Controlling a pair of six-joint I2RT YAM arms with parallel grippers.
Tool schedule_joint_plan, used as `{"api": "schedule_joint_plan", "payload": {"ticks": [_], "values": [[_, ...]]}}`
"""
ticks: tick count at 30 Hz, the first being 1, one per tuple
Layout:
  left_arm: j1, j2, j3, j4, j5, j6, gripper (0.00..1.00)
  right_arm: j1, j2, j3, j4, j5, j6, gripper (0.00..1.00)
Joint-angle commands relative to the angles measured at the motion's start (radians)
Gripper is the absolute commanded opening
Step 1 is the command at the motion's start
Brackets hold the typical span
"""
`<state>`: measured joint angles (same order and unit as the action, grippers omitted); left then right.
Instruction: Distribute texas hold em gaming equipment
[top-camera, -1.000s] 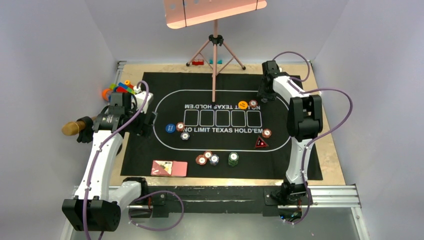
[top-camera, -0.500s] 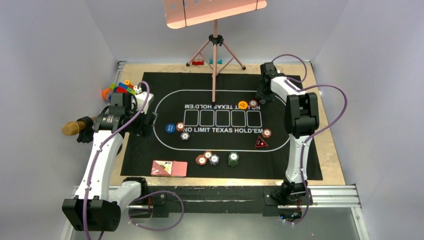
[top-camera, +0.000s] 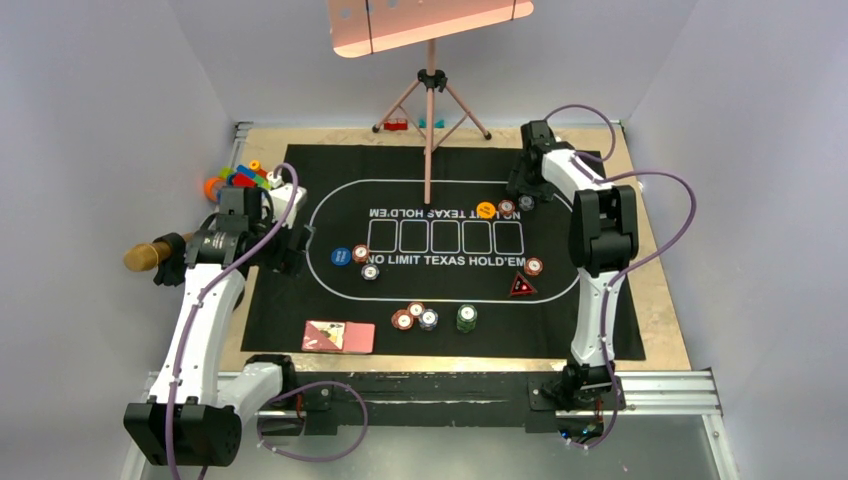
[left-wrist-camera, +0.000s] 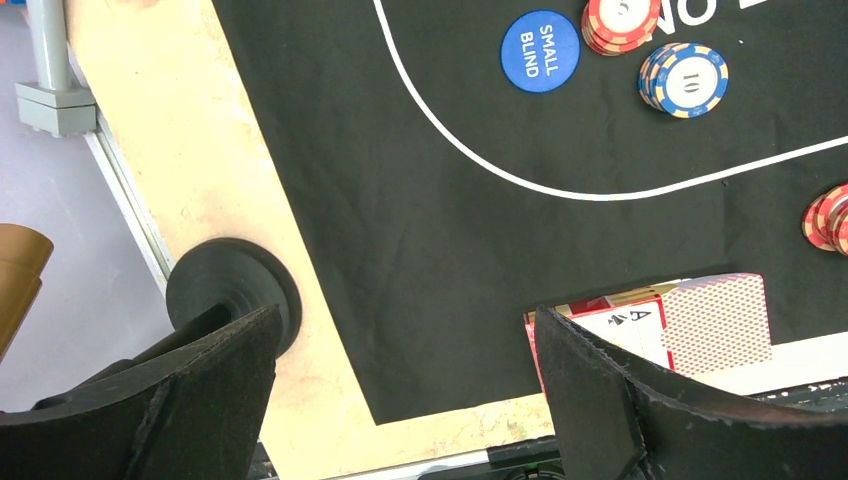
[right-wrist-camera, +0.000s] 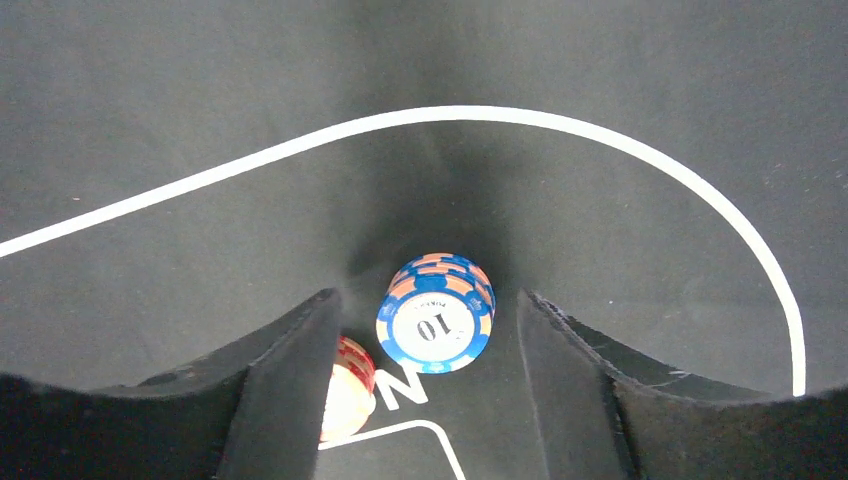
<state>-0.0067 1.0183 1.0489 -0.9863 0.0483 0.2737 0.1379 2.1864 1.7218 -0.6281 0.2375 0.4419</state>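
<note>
My right gripper (top-camera: 522, 188) is open at the far right of the oval. In the right wrist view a blue-and-orange "10" chip stack (right-wrist-camera: 436, 325) lies on the mat between the fingertips (right-wrist-camera: 300, 350), apart from both. A red chip stack (right-wrist-camera: 347, 388) is half hidden behind the left finger. Next to them in the top view lie that blue stack (top-camera: 526, 203), the red chips (top-camera: 507, 208) and an orange button (top-camera: 486, 210). My left gripper (top-camera: 290, 250) is open and empty over the mat's left edge. The blue button (left-wrist-camera: 540, 50), chip stacks (left-wrist-camera: 686, 80) and cards (left-wrist-camera: 700, 322) show in its view.
More chip stacks (top-camera: 416, 316), a green stack (top-camera: 467, 318), a chip (top-camera: 533, 266) and the dark triangle (top-camera: 520, 286) lie on the black mat (top-camera: 300, 300). Toy blocks (top-camera: 240, 178) sit far left. A tripod (top-camera: 430, 110) stands at the back.
The right gripper has drawn back slightly toward the far edge, and the blue chip stack now shows beside the red chips. The left arm has not moved.
</note>
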Motion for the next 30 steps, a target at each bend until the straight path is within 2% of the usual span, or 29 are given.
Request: {"api": "schedule_joint_plan", "payload": {"ticks": [1, 5, 8, 13, 18, 20, 24, 30], "values": [[0.007, -0.030, 0.016, -0.005, 0.015, 0.007, 1.00, 0.000, -0.096, 0.079, -0.027, 0.010, 0.009, 0.71], [0.007, -0.042, 0.026, -0.014, 0.015, 0.000, 1.00, 0.027, -0.187, 0.102, -0.057, 0.019, 0.007, 0.73], [0.007, -0.055, 0.028, -0.020, 0.013, -0.004, 1.00, 0.102, -0.298, 0.071, -0.057, 0.047, -0.005, 0.73], [0.007, -0.073, 0.019, -0.025, 0.009, -0.012, 1.00, 0.340, -0.504, -0.096, -0.034, 0.095, -0.022, 0.74], [0.007, -0.084, 0.005, -0.023, 0.018, -0.020, 1.00, 0.602, -0.657, -0.344, 0.052, -0.001, -0.019, 0.76], [0.007, -0.081, 0.006, -0.023, 0.013, -0.022, 1.00, 0.699, -0.687, -0.442, 0.083, -0.064, -0.025, 0.79], [0.007, -0.080, 0.008, -0.022, 0.013, -0.023, 1.00, 0.833, -0.688, -0.514, 0.071, -0.077, -0.022, 0.83], [0.007, -0.079, 0.013, -0.023, 0.013, -0.033, 1.00, 0.941, -0.609, -0.564, 0.069, -0.098, 0.001, 0.87]]}}
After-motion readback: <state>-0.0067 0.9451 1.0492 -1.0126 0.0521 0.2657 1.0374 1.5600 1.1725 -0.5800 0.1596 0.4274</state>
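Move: The right hand's open fingers still straddle the blue chips just set down. The blue stack it goes for next stands near the mat's close edge, roughly 32 cm back and 26 cm to the left, at nearly its own height. The red stack is 6 cm left of that one, the loose red chips 2 cm farther out and 2 cm left, the green stack 9 cm right. From the left hand that blue stack is about 31 cm right, 6 cm back and 16 cm below. The right hand lifts straight off the blue chips it has set down, climbing some 20 cm before swinging fast back and to the left across the mat, about 30 cm back and 27 cm left in all. While the wrist turns some 55 degrees counter-clockwise and the fingers spread wider, it sinks again from the top of the arc towards the near blue stack, ending poised above it without touching. ##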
